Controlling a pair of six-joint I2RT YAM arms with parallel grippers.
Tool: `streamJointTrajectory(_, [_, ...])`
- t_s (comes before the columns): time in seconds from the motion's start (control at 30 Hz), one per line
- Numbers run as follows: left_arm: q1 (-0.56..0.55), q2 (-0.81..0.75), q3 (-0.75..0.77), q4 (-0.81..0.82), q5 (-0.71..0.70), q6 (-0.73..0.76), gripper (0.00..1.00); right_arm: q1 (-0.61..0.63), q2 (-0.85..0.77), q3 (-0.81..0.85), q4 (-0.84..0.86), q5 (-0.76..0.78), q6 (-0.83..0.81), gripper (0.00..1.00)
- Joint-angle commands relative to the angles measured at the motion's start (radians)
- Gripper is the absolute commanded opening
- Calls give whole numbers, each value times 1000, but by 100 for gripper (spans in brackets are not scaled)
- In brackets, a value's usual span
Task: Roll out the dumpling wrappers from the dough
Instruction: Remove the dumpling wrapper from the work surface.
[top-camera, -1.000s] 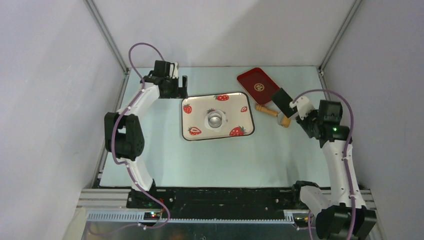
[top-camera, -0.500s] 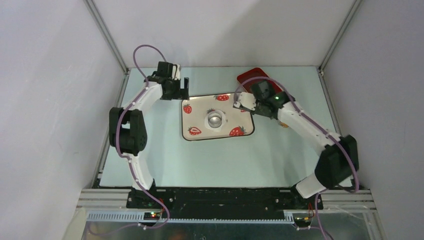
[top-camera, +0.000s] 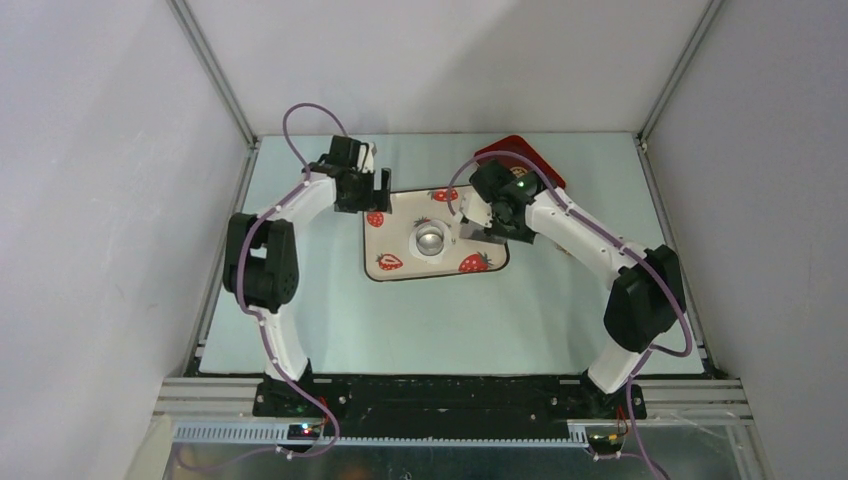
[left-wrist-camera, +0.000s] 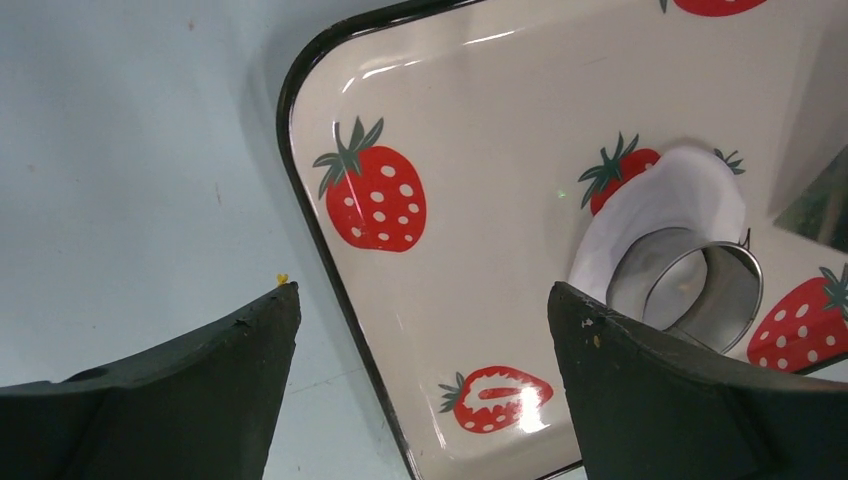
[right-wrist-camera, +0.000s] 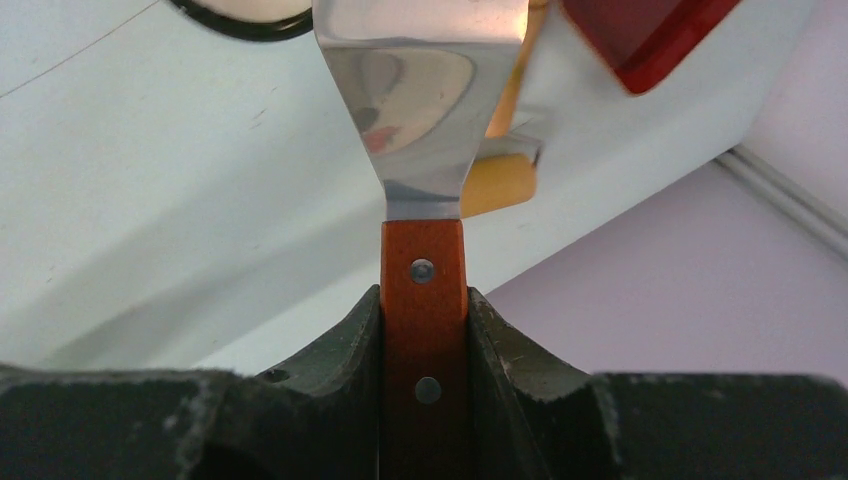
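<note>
On the strawberry-print tray (left-wrist-camera: 500, 120) lies one thin white dumpling wrapper (left-wrist-camera: 690, 185), with a silvery round cup (left-wrist-camera: 700, 290) standing on its near part. No lump of dough shows. My left gripper (left-wrist-camera: 422, 300) is open and empty, hovering over the tray's left edge (top-camera: 368, 195). My right gripper (right-wrist-camera: 424, 295) is shut on the wooden handle of a metal spatula (right-wrist-camera: 420, 90). From above, its blade (top-camera: 467, 234) hangs over the tray's right part, next to the cup (top-camera: 430, 240).
A dark red tray (top-camera: 515, 150) sits at the back right, partly under the right arm. In the right wrist view, a wooden rolling pin (right-wrist-camera: 500, 182) lies past the blade. Grey walls and frame posts close in the table on three sides.
The right arm swung left from the table's right side, carrying the spatula over the strawberry tray. The left gripper drifted slightly right toward the tray and stayed open.
</note>
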Motion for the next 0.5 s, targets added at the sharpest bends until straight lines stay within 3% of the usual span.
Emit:
streamJointTrajectory(0.0, [-25,-3,20,57,-3,-30,94,13,-7,16,-108,-29,111,0])
streamJointTrajectory(0.27, [-52,52,33,58,-14,-47,66,24,-3,38,-111,-58,177,0])
streamJointTrajectory(0.47, [-57,100,45,58,29,-80,57,43,5,80,-133,-69,209,0])
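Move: The ring on the wrapper lies some 14 cm to the left hand's right, 6 cm back and about 5 cm lower. The strawberry tray's middle is roughly 15 cm to that hand's right, 4 cm back and 6 cm below. From the right hand the ring is about 20 cm left, 4 cm ahead and 13 cm down; its spatula blade sits 9 cm left, 2 cm ahead and 7 cm lower, the roller 16 cm right, 6 cm ahead and 14 cm down. The ring and wrapper are approached from the left: the left hand slides about 2.5 cm right over the tray, then also sinks about as much, its fingers narrowing from wide open to a little over half. The right hand, keeping its grip on the spatula handle, draws back some 3 cm and sinks slightly, turning a little clockwise with the blade still to the right of the ring. ##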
